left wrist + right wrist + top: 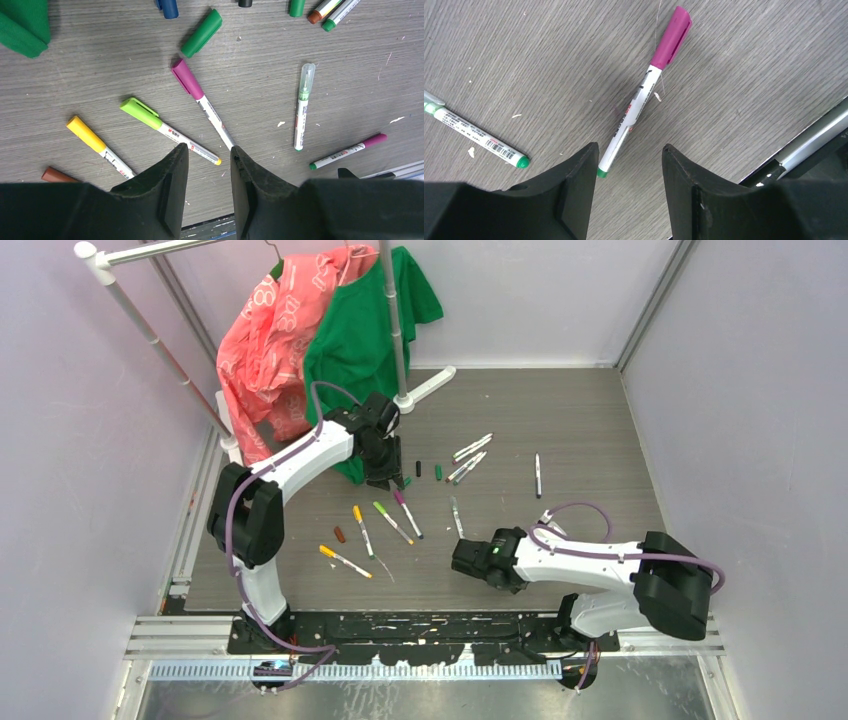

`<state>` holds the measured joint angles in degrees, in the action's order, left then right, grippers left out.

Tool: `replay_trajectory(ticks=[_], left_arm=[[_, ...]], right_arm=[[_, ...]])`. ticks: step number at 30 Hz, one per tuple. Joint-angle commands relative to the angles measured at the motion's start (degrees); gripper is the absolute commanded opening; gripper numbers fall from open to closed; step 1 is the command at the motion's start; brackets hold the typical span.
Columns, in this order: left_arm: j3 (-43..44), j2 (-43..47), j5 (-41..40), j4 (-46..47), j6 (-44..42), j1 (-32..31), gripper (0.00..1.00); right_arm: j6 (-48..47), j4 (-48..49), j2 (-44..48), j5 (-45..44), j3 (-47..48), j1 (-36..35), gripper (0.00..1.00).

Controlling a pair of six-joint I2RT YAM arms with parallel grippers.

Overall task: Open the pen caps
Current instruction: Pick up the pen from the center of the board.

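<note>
Several pens lie scattered on the grey table (580, 420). In the left wrist view, a magenta-capped pen (188, 81), a light-green-capped pen (141, 113) and a yellow-capped pen (86, 134) fan out ahead of my left gripper (209, 150). It hangs open above them with nothing between its fingers. A loose green cap (201, 33) lies further off. My right gripper (630, 147) is open over bare table. A white pen (631, 110) with a magenta cap (671, 37) lies just ahead of its left finger, untouched.
A clothes rack pole (395, 330) with a pink and a green shirt (360, 330) stands at the back left, close behind the left arm. More pens (470, 455) and loose caps (438, 472) lie mid-table. The table's front edge rail (809, 142) runs beside the right gripper.
</note>
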<state>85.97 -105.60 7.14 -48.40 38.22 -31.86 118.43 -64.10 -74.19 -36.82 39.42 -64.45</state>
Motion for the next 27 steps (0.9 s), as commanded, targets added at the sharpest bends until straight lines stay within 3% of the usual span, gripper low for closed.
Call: replay_trajectory(ticks=[1, 18, 27], left_arm=[[1.74, 0.92, 0.42, 0.85, -1.21, -0.21, 0.37], [1.03, 0.31, 0.58, 1.21, -1.46, -0.19, 0.37], [0.41, 0.62, 1.64, 1.64, -0.25, -0.22, 0.37]], right_arm=[[17.37, 1.02, 0.33, -1.26, -0.58, 0.78, 0.55], [8.14, 10.26, -5.81, 5.6, -2.24, 10.03, 0.52], [6.94, 13.52, -5.01, 14.86, -6.54, 11.3, 0.28]])
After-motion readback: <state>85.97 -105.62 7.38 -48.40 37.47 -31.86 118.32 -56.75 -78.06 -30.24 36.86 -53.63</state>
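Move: The purple-capped pen with the green end lies almost under the right gripper: its middle is about 3 cm to the right, 1 cm ahead and 3 cm below. The clear-capped pen lies about 11 cm ahead and 9 cm to the left of that gripper; the other purple-capped pen is some 13 cm ahead and 20 cm to the left. From the left gripper, the target pen is roughly 28 cm right, 16 cm back and 10 cm below. Lower the half-open right gripper about 3 cm onto the purple-capped pen, easing forward some 1.5 cm and turning about 10 degrees clockwise so the fingers straddle its white barrel, on the green-end side of the middle. Then draw back just under 1 cm while closing the fingers to roughly a third open around the barrel. ##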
